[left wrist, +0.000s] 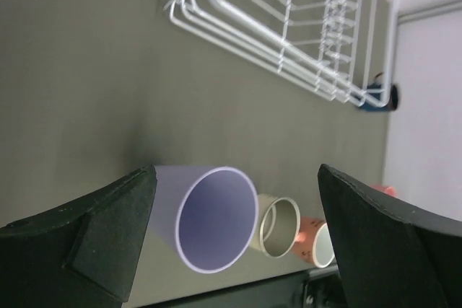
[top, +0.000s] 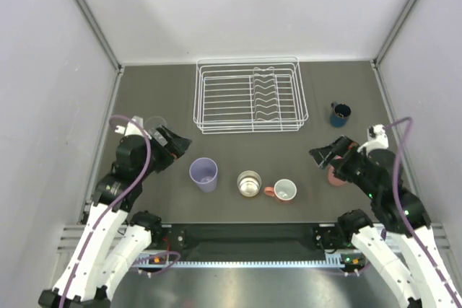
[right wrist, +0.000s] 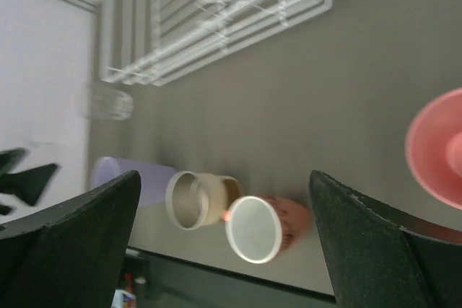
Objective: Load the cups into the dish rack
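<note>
The white wire dish rack point(top: 197, 99) stands at the back of the mat. In front of it, left to right, stand a lavender tumbler point(top: 203, 174), a steel cup point(top: 248, 182) and a salmon-pink mug point(top: 284, 190). A dark blue mug point(top: 340, 113) sits right of the rack. A pink tumbler point(top: 334, 175) is partly hidden under my right gripper point(top: 318, 153), which is open and apart from the cups. My left gripper point(top: 181, 146) is open, just left of the lavender tumbler point(left wrist: 216, 218), which shows between its fingers untouched. The right wrist view frames the steel cup point(right wrist: 191, 200) and the mug point(right wrist: 260, 227).
White walls with metal posts close in the mat on the left, back and right. A black rail with the arm bases point(top: 245, 239) runs along the near edge, close in front of the row of cups.
</note>
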Robot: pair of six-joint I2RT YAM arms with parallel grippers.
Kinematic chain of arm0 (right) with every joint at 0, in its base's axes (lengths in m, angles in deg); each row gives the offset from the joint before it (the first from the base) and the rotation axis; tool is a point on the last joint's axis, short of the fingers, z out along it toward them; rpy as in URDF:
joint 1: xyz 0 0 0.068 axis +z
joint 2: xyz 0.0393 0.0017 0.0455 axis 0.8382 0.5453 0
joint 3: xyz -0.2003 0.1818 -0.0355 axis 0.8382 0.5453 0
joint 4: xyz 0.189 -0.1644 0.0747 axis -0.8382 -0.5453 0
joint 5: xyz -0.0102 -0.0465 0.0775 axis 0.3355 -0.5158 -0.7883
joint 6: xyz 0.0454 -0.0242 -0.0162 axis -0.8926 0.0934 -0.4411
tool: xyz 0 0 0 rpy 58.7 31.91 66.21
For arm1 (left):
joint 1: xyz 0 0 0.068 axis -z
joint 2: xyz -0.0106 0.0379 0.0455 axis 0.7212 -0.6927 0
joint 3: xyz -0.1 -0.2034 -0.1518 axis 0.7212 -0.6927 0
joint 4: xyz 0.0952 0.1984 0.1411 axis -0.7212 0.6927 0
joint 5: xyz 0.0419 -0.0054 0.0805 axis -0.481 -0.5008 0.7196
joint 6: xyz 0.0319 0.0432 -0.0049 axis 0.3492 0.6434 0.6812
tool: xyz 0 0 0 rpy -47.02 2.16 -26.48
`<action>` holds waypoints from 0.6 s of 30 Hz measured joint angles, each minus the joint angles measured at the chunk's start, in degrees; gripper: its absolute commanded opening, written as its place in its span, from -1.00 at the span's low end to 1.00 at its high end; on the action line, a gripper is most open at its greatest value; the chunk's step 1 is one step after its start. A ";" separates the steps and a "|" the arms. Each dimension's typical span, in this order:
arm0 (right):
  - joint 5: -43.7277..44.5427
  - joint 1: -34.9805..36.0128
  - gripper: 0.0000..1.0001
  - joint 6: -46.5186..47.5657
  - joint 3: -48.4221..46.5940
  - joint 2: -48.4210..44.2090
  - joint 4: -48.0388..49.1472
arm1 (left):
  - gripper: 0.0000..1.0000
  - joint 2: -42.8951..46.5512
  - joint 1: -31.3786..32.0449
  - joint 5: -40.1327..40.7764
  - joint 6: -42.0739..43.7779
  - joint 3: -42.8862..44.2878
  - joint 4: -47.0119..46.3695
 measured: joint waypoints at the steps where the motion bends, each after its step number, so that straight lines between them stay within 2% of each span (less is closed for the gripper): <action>1: 0.74 0.00 0.99 1.29 -0.57 2.56 -1.40 | 0.97 -1.51 0.00 -0.33 0.70 0.55 0.83; 5: 0.74 0.00 1.00 6.93 -0.87 9.11 -5.60 | 0.78 -7.08 0.00 -2.78 2.38 1.05 2.47; 7: -0.17 0.00 0.99 9.88 -0.90 11.47 -6.36 | 0.57 -9.94 0.00 -4.39 3.10 1.66 3.45; 12: -5.16 0.00 0.99 15.34 -0.87 14.12 -6.49 | 0.49 -16.28 1.05 -6.75 4.94 3.63 4.87; 18: -10.01 0.00 1.00 17.14 -0.57 14.60 -5.07 | 0.50 -22.67 12.33 -1.22 5.35 7.37 7.50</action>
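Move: The purple cup's middle is about 4 cm back and 7 cm to the right of the left hand, some 13 cm below it; the cream mug is roughly 18 cm right and 5 cm back. From the right hand, the orange mug with the white inside lies about 9 cm left, 3 cm back and 16 cm below, with the pink cup about 5 cm to that hand's right and 1 cm ahead. The cream mug stands some 10 cm left of the orange mug, about level with it. The left hand drops about 6 cm and, mostly in the second half, swings some 5 cm right to the purple cup's rim, tipping its fingers down about 20 degrees while turning clockwise and closing them by a quarter, with one finger coming against the rim's left side. The right hand, still wide open and empty, sinks some 6 cm first, then drifts 2 cm left towards the orange mug, rolling its left side down and turning its fingers left. ##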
